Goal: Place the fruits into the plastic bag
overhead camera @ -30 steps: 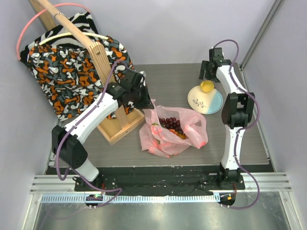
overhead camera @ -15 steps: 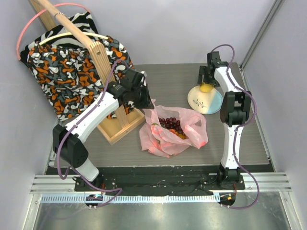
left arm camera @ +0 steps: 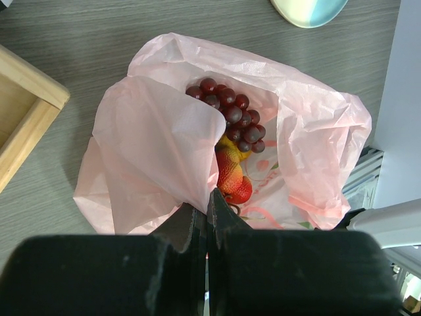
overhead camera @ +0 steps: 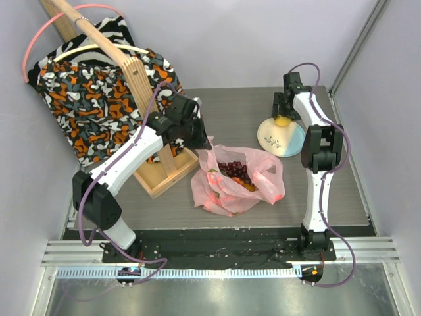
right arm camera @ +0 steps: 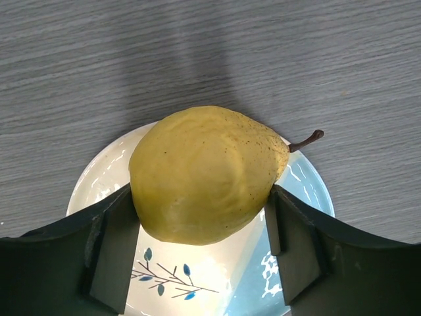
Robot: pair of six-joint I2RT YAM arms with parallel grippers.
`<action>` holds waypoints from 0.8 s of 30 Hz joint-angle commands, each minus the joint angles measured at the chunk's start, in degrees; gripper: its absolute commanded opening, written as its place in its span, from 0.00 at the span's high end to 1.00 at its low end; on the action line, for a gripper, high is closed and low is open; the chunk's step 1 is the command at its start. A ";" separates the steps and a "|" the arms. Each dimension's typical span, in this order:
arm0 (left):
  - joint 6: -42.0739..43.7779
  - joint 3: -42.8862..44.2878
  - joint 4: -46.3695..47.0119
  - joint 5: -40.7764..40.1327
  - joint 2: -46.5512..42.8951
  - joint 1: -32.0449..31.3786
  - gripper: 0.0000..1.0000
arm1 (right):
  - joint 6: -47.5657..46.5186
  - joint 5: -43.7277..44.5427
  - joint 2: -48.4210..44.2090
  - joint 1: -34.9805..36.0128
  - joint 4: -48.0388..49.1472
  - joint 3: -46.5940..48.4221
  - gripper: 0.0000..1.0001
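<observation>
The pink plastic bag (overhead camera: pixel 266 176) lies open at the table's middle. It holds a dark grape bunch (overhead camera: pixel 235 170), red strawberries (left arm camera: pixel 231 179) and a bit of yellow-orange fruit (left arm camera: pixel 227 142). My left gripper (overhead camera: pixel 201 142) is shut on the bag's back left edge and holds it up. Its fingertips (left arm camera: pixel 223 205) pinch the film. My right gripper (overhead camera: pixel 281 116) is down over the pale blue plate (overhead camera: pixel 291 143). Its fingers (right arm camera: pixel 112 243) press both sides of a yellow pear-like fruit (right arm camera: pixel 207 174) resting on the plate (right arm camera: pixel 306 197).
A wooden rack (overhead camera: pixel 161 174) with an orange-black patterned cloth (overhead camera: pixel 92 99) stands at the left, close behind my left arm. Its wooden corner (left arm camera: pixel 26 112) shows beside the bag. Walls close in on the right and at the back.
My right gripper has come down and a little left onto the plate, and its fingers now flank the yellow fruit. The left gripper and the bag have not moved.
</observation>
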 commanded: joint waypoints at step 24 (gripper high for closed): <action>0.34 1.43 1.79 1.74 0.20 1.79 1.00 | 1.59 -8.44 -21.52 -0.26 0.28 -15.75 0.64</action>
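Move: Held in the right fingers already, the pear is bound for the plastic bag's mouth, some 23 cm back and 23 cm to the left of that hand, at about its height. The plate's middle is roughly 4 cm back and 4 cm below, neither left nor right. Grapes inside the bag lie about 22 cm back and 24 cm left. From the left hand, the bag's mouth is about 12 cm right, 3 cm ahead and 15 cm below. Drawing the pear back across the plate, the right hand first rests briefly, then travels about 5 cm towards its base, low at first and then climbing some 3 cm, edging nearer to the bag. Its fingers keep their hold, and its left side tilts up about 5 degrees. The left hand stays still, pinching the bag's edge to hold it up. ##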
